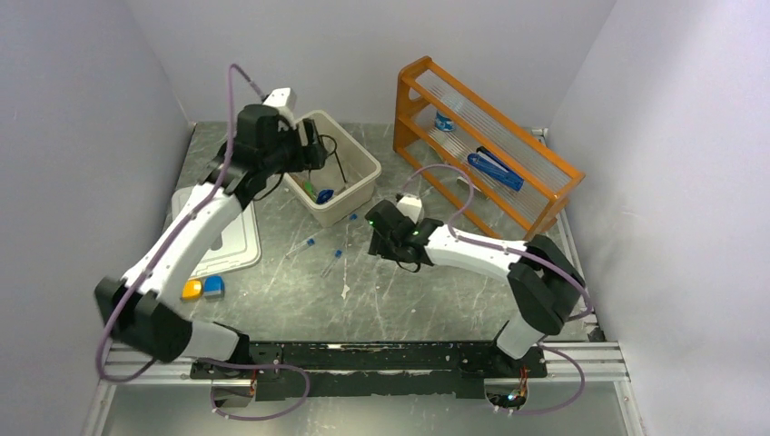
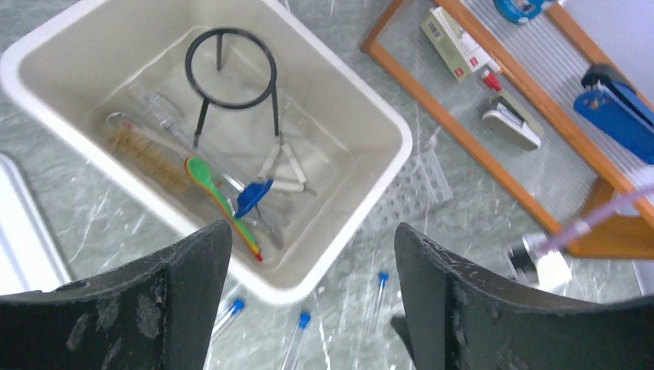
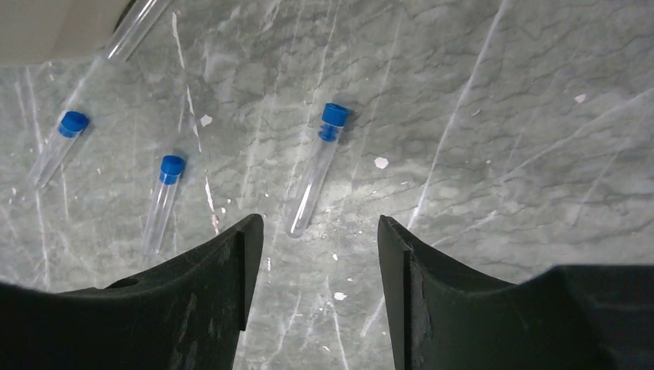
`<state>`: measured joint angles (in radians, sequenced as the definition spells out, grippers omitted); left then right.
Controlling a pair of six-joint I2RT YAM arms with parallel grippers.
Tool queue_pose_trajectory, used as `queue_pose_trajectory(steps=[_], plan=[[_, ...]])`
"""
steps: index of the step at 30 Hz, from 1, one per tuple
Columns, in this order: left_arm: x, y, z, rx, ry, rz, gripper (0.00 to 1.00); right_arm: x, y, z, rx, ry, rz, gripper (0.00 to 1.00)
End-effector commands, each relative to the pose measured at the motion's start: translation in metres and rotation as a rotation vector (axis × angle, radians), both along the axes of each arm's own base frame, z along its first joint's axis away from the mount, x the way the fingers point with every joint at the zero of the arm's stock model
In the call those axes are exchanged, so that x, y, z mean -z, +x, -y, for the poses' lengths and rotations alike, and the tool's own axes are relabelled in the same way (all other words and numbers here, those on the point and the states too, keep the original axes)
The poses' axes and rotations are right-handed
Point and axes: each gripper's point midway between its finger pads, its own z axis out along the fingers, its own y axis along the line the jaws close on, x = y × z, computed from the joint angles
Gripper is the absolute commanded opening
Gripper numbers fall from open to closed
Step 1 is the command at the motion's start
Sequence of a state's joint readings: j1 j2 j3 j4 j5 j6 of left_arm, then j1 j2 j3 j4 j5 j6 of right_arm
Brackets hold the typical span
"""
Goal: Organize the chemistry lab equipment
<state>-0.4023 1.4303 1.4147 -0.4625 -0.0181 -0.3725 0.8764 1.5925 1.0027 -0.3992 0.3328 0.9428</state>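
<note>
A beige bin (image 2: 362, 104) holds the black wire ring stand (image 2: 231, 69), a brush (image 2: 150, 154), a green dropper (image 2: 212, 189), a blue tool (image 2: 253, 196) and short pale rods (image 2: 287, 166). My left gripper (image 2: 312, 239) hangs open over the bin's near corner with nothing between its fingers; in the top view the left gripper (image 1: 316, 150) is above the bin (image 1: 363, 168). Three clear blue-capped test tubes (image 3: 316, 166) (image 3: 163, 200) (image 3: 58, 146) lie on the table. My right gripper (image 3: 320, 223) stands open just short of the rightmost tube. A clear tube rack (image 2: 416, 189) lies beside the bin.
The orange wooden shelf rack (image 1: 490, 136) stands at the back right with blue items on it. A white tray (image 1: 231, 245) lies at the left, with an orange block (image 1: 192, 289) and a blue block (image 1: 213, 286) at its near edge.
</note>
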Motion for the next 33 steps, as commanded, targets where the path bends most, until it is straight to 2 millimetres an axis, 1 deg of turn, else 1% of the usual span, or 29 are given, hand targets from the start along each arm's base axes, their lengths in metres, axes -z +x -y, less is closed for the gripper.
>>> queue_pose_trajectory(steps=[1,4,8,11,13,17,20,22,25,31,33], plan=[[0.019,-0.047,-0.019,0.03,0.062,-0.056,0.82,0.009,0.004,0.001,0.098,-0.06,-0.019,0.59],[0.025,-0.076,-0.031,0.031,0.061,-0.066,0.82,0.027,0.006,0.0,0.13,-0.103,-0.055,0.59],[0.043,-0.108,-0.037,0.066,0.048,-0.081,0.81,0.044,0.008,-0.006,0.121,-0.157,-0.1,0.57],[0.059,-0.124,-0.046,0.053,0.057,-0.111,0.8,0.05,0.013,-0.01,0.112,-0.182,-0.099,0.54],[0.064,-0.132,-0.044,0.075,0.043,-0.118,0.8,0.051,0.018,-0.012,0.112,-0.2,-0.094,0.52],[0.075,-0.137,-0.045,0.073,0.039,-0.135,0.79,0.053,0.023,-0.005,0.136,-0.263,-0.087,0.47],[0.077,-0.14,-0.044,0.073,0.028,-0.147,0.78,0.055,0.022,0.001,0.146,-0.291,-0.09,0.41],[0.079,-0.142,-0.043,0.072,0.014,-0.151,0.78,0.055,0.021,0.003,0.144,-0.303,-0.093,0.34],[0.083,-0.143,-0.041,0.065,-0.013,-0.156,0.78,0.057,0.02,0.003,0.128,-0.298,-0.095,0.3],[0.092,-0.151,-0.024,0.15,-0.077,-0.18,0.78,0.067,0.018,-0.002,0.058,-0.265,-0.128,0.21],[0.094,-0.153,-0.016,0.186,-0.103,-0.186,0.78,0.064,0.019,-0.004,0.049,-0.248,-0.114,0.16]])
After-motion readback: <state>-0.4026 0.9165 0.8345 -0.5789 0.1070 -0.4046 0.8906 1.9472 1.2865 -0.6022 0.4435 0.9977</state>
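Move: The right hand's test tube lies about 2 cm ahead, 1 cm left and 6 cm below it, blue cap pointing outward; the middle tube lies some 10 cm left and 1 cm ahead of the hand, the tube by the box some 8 cm left and 10 cm ahead. For the empty left hand, the leftmost tube is about 9 cm back, 3 cm left and 27 cm down; the box's middle is 9 cm ahead, 3 cm right, 22 cm below. The right hand sinks about 5 cm with a slight reach forward, the wrist tilting some 15 degrees, then at tube height closes its fingers from over half open to nearly shut, pinching the blue-capped test tube from both sides midway along its length. Meanwhile the left hand, fingers still wide open, draws back some 15 cm from over the near end of the box and sinks about 10 cm, tipping down a little towards the leftmost tube on the table. ##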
